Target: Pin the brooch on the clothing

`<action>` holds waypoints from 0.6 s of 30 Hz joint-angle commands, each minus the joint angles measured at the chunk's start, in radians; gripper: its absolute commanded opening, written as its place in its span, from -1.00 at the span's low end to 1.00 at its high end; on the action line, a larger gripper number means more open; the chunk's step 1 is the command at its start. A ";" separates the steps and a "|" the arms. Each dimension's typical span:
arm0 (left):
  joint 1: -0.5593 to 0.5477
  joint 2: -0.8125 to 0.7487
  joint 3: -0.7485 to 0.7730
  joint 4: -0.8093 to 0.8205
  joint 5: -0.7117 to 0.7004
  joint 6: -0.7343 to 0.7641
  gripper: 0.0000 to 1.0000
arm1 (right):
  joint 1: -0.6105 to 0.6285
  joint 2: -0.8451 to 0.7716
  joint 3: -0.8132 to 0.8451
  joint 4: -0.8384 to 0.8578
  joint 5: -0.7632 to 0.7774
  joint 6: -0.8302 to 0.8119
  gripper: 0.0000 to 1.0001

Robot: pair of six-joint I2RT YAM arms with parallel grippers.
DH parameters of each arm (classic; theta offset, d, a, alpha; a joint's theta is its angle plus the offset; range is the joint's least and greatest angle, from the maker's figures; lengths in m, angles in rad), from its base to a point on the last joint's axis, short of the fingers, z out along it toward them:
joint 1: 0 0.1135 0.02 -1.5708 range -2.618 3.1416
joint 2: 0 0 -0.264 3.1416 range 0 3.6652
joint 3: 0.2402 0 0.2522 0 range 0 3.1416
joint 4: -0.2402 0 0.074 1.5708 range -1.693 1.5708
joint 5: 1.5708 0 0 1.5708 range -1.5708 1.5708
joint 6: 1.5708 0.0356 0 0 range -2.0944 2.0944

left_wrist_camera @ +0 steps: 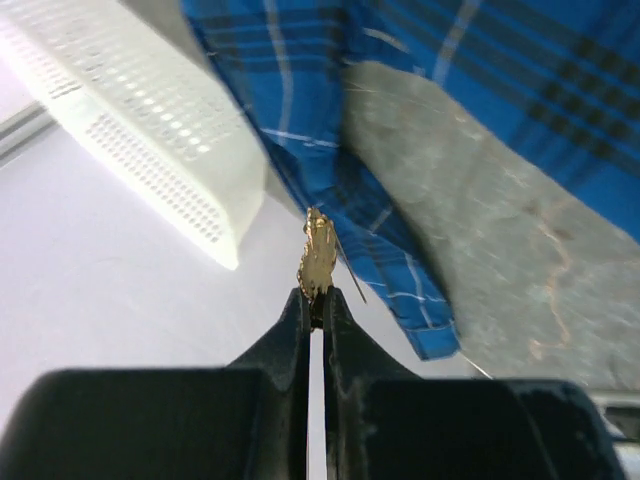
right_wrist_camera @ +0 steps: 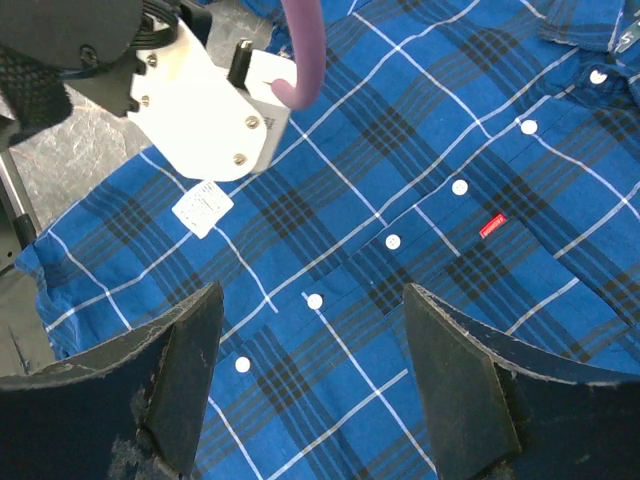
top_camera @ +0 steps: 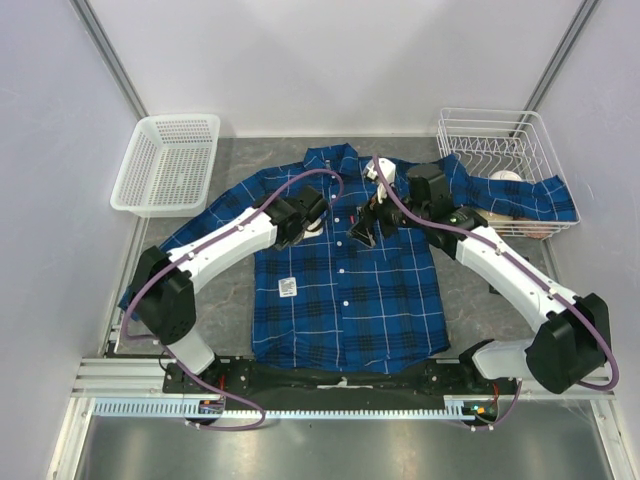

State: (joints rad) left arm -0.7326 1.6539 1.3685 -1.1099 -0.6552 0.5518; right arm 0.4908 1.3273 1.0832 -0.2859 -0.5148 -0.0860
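The brooch [left_wrist_camera: 318,255], a small gold leaf-shaped ornament with a thin pin sticking out, is pinched at the tips of my left gripper [left_wrist_camera: 313,298], which is shut on it. In the top view the left gripper [top_camera: 313,218] hovers over the left chest of the clothing [top_camera: 340,300], a blue plaid shirt laid flat. My right gripper [top_camera: 365,230] hangs over the shirt's button placket. In its wrist view the right gripper [right_wrist_camera: 312,290] stands open above the buttons with nothing between its fingers. Blue plaid cloth [left_wrist_camera: 300,90] fills only part of the background behind the brooch.
A white perforated basket [top_camera: 165,165] stands at the back left. A wire rack [top_camera: 495,150] at the back right has the shirt's sleeve draped into it. A white tag [right_wrist_camera: 203,208] and a small red mark [right_wrist_camera: 492,226] sit on the shirt. The left arm's white link [right_wrist_camera: 200,110] is close by.
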 commanded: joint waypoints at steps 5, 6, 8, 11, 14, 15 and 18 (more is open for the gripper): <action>0.052 -0.100 -0.068 0.656 -0.314 0.242 -0.97 | -0.018 -0.010 0.072 0.063 0.062 0.034 0.61; 0.039 -0.127 -0.089 0.656 -0.293 0.237 -0.97 | -0.018 -0.016 0.067 0.067 0.067 0.037 0.62; 0.024 -0.152 -0.098 0.638 -0.279 0.194 -0.97 | -0.023 -0.026 0.061 0.073 0.070 0.038 0.62; -0.074 -0.157 -0.119 0.470 -0.174 0.217 -0.97 | -0.029 -0.028 0.052 0.086 0.052 0.046 0.62; -0.014 -0.068 -0.024 0.167 0.009 0.033 -0.97 | -0.038 -0.037 0.052 0.088 0.044 0.043 0.62; 0.005 -0.030 0.103 -0.043 0.154 -0.030 -0.97 | -0.040 -0.042 0.047 0.088 0.033 0.037 0.62; 0.094 0.070 0.350 -0.296 0.477 -0.093 -0.97 | -0.050 -0.068 0.028 0.077 0.030 0.037 0.62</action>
State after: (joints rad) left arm -0.7345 1.6302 1.4429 -0.9581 -0.5972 0.6270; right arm 0.4557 1.3212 1.1118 -0.2409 -0.4664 -0.0559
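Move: The gold brooch is already pinched in the left fingers, its loose pin hanging out. The clothing's chest, marked by the red tag, lies about 8 cm ahead of the left hand, 22 cm to its right and 15 cm below. From the same hand the white label is roughly 8 cm back and 8 cm right, and the white basket some 20 cm ahead and 19 cm left. From the right hand the red tag is about 8 cm ahead, 2 cm left and 20 cm below. The brooch, kept pinched in the closed left fingers, is flicked through the air above the clothing: the left hand swings about 7 cm forward while rising some 6 cm, its fingertips tipping up roughly 25 degrees, then whips back, down and to the right, with most of that tip undone. The right hand, fingers still wide open and empty, eases about 2 cm forward and 2 cm up. ##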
